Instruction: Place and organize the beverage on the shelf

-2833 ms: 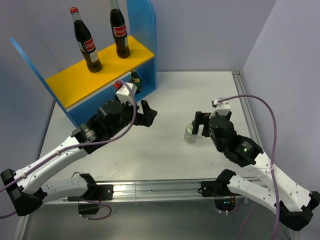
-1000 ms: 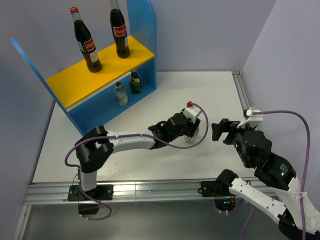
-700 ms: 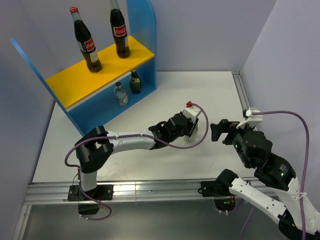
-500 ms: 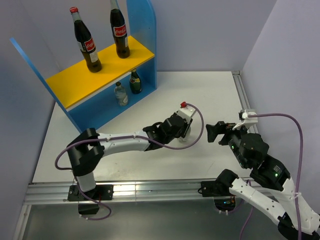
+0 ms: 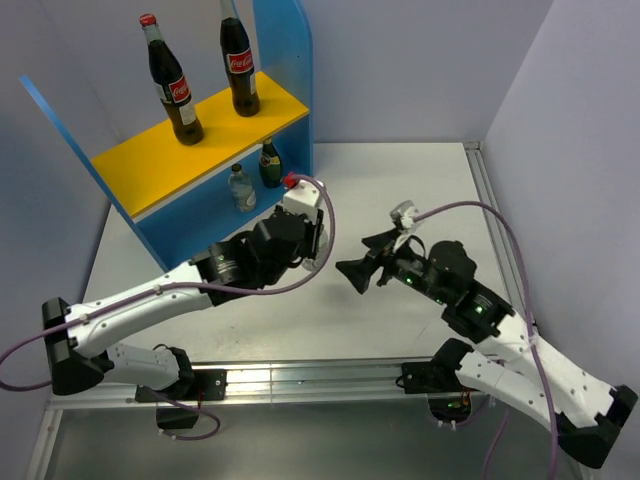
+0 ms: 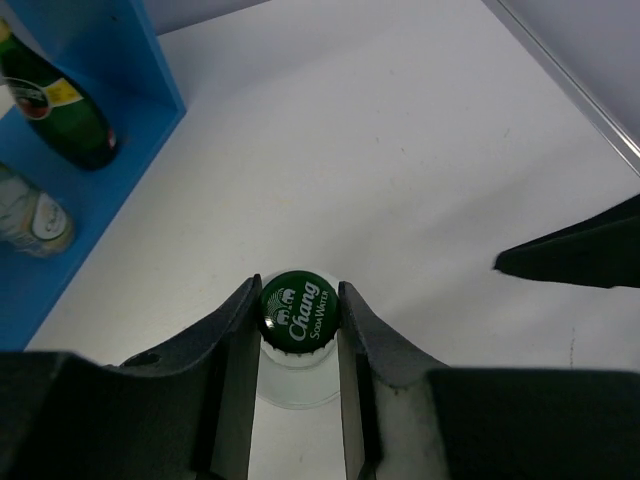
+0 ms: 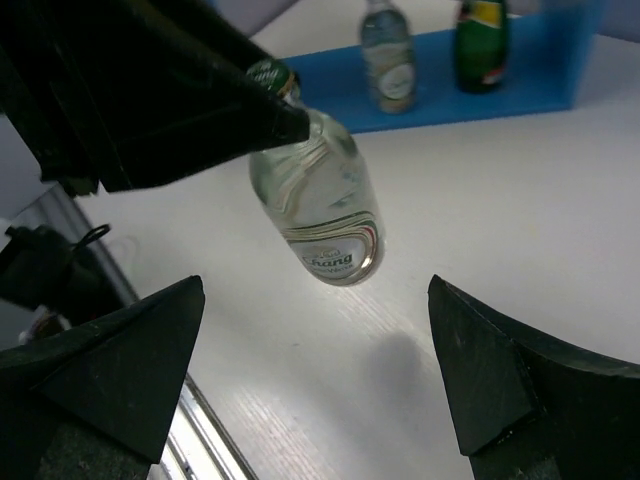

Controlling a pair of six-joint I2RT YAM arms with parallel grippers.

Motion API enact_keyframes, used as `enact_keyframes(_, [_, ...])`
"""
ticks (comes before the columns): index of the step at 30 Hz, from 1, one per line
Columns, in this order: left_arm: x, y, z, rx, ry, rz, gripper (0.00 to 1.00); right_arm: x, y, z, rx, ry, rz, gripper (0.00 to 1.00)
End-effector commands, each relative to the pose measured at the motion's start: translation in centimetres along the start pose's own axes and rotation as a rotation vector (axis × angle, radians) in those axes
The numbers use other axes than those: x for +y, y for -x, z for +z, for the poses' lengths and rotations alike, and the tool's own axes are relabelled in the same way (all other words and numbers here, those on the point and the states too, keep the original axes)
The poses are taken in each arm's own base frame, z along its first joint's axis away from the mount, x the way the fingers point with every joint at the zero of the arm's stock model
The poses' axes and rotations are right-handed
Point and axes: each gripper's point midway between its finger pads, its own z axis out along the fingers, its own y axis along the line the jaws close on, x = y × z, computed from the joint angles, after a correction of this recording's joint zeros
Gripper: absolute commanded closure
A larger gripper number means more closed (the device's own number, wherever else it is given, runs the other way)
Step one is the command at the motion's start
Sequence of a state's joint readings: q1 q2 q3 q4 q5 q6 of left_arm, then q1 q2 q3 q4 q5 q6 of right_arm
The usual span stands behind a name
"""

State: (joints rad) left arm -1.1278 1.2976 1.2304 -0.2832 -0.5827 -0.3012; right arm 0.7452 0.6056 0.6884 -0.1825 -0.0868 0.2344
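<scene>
My left gripper is shut on the neck of a small clear bottle with a green cap. The bottle hangs tilted above the table, its shadow below it. From the top view it is partly hidden under the left gripper. My right gripper stands wide open just right of it, holding nothing, and its fingers frame the hanging bottle. Two cola bottles stand on the shelf's yellow top board. Another clear bottle and a dark green bottle stand on the lower blue board.
The blue side panel of the shelf rises right of the green bottle. Grey walls close in the table at the back and right. A metal rail runs along the near edge between the arm bases.
The left gripper closed on the clear bottle at mid-table, lifted it and carried it left toward the shelf. The right gripper, still open, swung left after it.
</scene>
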Motion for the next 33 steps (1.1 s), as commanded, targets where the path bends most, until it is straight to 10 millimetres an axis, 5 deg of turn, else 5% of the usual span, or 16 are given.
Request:
enact_keyframes(1, [2.5,7.4,-4.0,-0.129,0.048,-0.129,1.00,4.6,2.8,2.2,-0.091,0.263,-0.083,0.01])
enact_keyframes(10, [6.6,9.8,-9.1,-0.103,0.102,-0.120,1.00,7.1,1.7,9.5,0.036,0.273,-0.240,0.06])
enact_keyframes(20, [8.6,11.2,-13.8,-0.109,0.056,-0.119,1.00,14.0,2.3,14.9,0.005,0.400,-0.301,0.10])
enact_keyframes(25, [8.6,11.3,-14.9,-0.105,0.022,-0.102,1.00,16.3,2.2,16.6,0.025,0.421,-0.335,0.11])
enact_keyframes(33, [9.7,11.1,-15.8,-0.115,0.045,-0.083,1.00,17.9,1.8,17.4,0.040,0.467,-0.343,0.28])
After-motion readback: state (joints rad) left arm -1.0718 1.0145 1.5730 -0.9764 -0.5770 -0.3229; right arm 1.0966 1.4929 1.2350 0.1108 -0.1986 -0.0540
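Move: The left hand already holds the soda water by its cap; the bottle's middle lies some 5 cm ahead of the open right hand, 10 cm to its left and 7 cm lower. From the left hand, the free stretch of lower shelf is about 24 cm left, 4 cm ahead and well below; the shelved soda water is 18 cm left and 8 cm ahead, the green bottle 11 cm left and 13 cm ahead, both nearly 20 cm lower. Still pinching the cap, the left hand carries the soda water about 14 cm left, some 9 cm up and 5 cm back, towards the front of the shelf. The right hand chases it roughly 24 cm left, turning nearly 30 degrees counter-clockwise and tipping up slightly, brings its wide fingers to either side of the body below the left fingers, and late on closes them by about a quarter, seemingly just touching the glass. ##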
